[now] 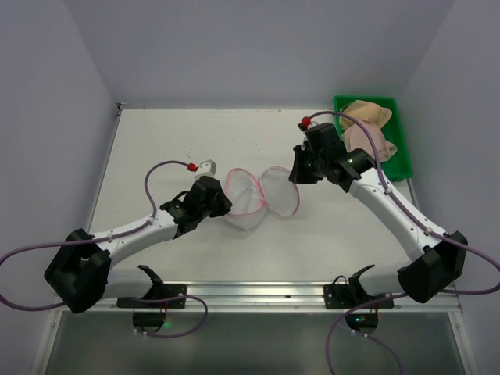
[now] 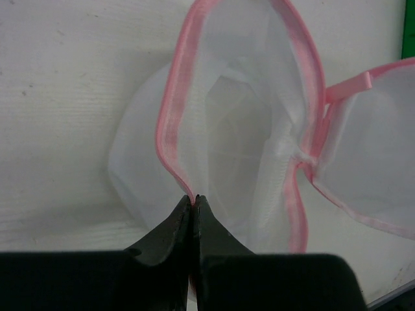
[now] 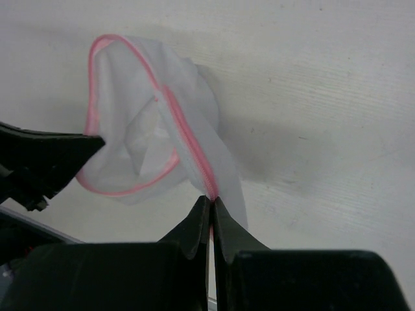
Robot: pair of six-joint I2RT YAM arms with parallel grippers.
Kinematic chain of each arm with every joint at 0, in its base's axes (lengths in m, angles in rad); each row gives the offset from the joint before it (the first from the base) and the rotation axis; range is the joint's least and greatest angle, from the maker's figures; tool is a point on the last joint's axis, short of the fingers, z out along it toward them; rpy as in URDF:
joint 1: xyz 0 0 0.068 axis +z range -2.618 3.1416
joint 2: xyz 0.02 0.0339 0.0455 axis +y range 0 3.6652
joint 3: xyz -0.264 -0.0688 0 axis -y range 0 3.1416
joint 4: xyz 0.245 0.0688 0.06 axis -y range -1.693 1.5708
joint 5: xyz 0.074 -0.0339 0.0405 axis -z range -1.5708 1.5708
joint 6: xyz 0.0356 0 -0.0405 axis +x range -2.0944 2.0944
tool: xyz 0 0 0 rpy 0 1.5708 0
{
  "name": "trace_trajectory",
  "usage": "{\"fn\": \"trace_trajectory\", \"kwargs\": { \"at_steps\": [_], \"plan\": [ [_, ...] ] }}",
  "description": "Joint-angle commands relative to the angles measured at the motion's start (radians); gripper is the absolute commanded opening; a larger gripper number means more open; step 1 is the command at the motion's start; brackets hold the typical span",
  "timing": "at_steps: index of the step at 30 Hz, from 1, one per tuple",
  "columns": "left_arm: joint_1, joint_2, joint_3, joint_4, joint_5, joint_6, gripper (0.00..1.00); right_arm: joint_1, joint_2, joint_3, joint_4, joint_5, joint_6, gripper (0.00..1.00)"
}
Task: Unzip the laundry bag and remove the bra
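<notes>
The laundry bag (image 1: 262, 195) lies unzipped in the middle of the table, its white mesh spread into two pink-edged rounds. My left gripper (image 1: 224, 203) is shut on the pink rim of the left half (image 2: 175, 129), pinching it at the fingertips (image 2: 194, 198). On the other side, my right gripper (image 1: 298, 176) is shut on the pink zip edge (image 3: 194, 155) of the right half, its tips (image 3: 211, 198) clamped together on it. The mesh inside looks empty. The bra (image 1: 367, 129), beige and dusty pink, sits in the green tray (image 1: 404, 152) at the back right.
The green tray stands against the right wall, just behind my right arm. In the right wrist view, the left gripper's finger (image 3: 52, 155) shows beside the bag. A metal rail (image 1: 250, 291) runs along the near table edge.
</notes>
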Motion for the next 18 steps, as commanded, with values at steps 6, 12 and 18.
{"fn": "trace_trajectory", "kwargs": {
  "at_steps": [6,12,18],
  "plan": [
    [-0.037,0.088,0.052,0.126,-0.023,-0.048,0.05,0.051,0.097,0.082,0.148,-0.332,0.059,0.00],
    [-0.037,0.085,-0.027,0.189,-0.012,-0.094,0.06,0.080,0.236,0.076,0.355,-0.520,0.133,0.00],
    [-0.037,0.039,-0.129,0.232,-0.008,-0.126,0.07,0.108,0.383,0.087,0.533,-0.647,0.143,0.00]
  ]
}}
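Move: My right hand pinches the edge of the laundry bag's lid. The open bag mouth it goes for lies about 15 cm to its left, level fore and aft, and roughly 11 cm lower. The lid joint is some 9 cm left and 9 cm below it, no farther out; my left gripper is about 19 cm left, 5 cm back and 12 cm down. From my left hand, which holds the near left rim, the mouth's middle is about 5 cm ahead, 4 cm right and roughly level. I sweep my right hand about 15 cm left, dipping some 3 cm late on, carrying the pinched lid edge over the bag's mouth towards my left gripper. As it goes, that wrist turns some 20 degrees counter-clockwise and its left side rises. My left hand keeps its pinch on the rim, easing about 2 cm right, then sinking some 3 cm as it comes partway back left. ##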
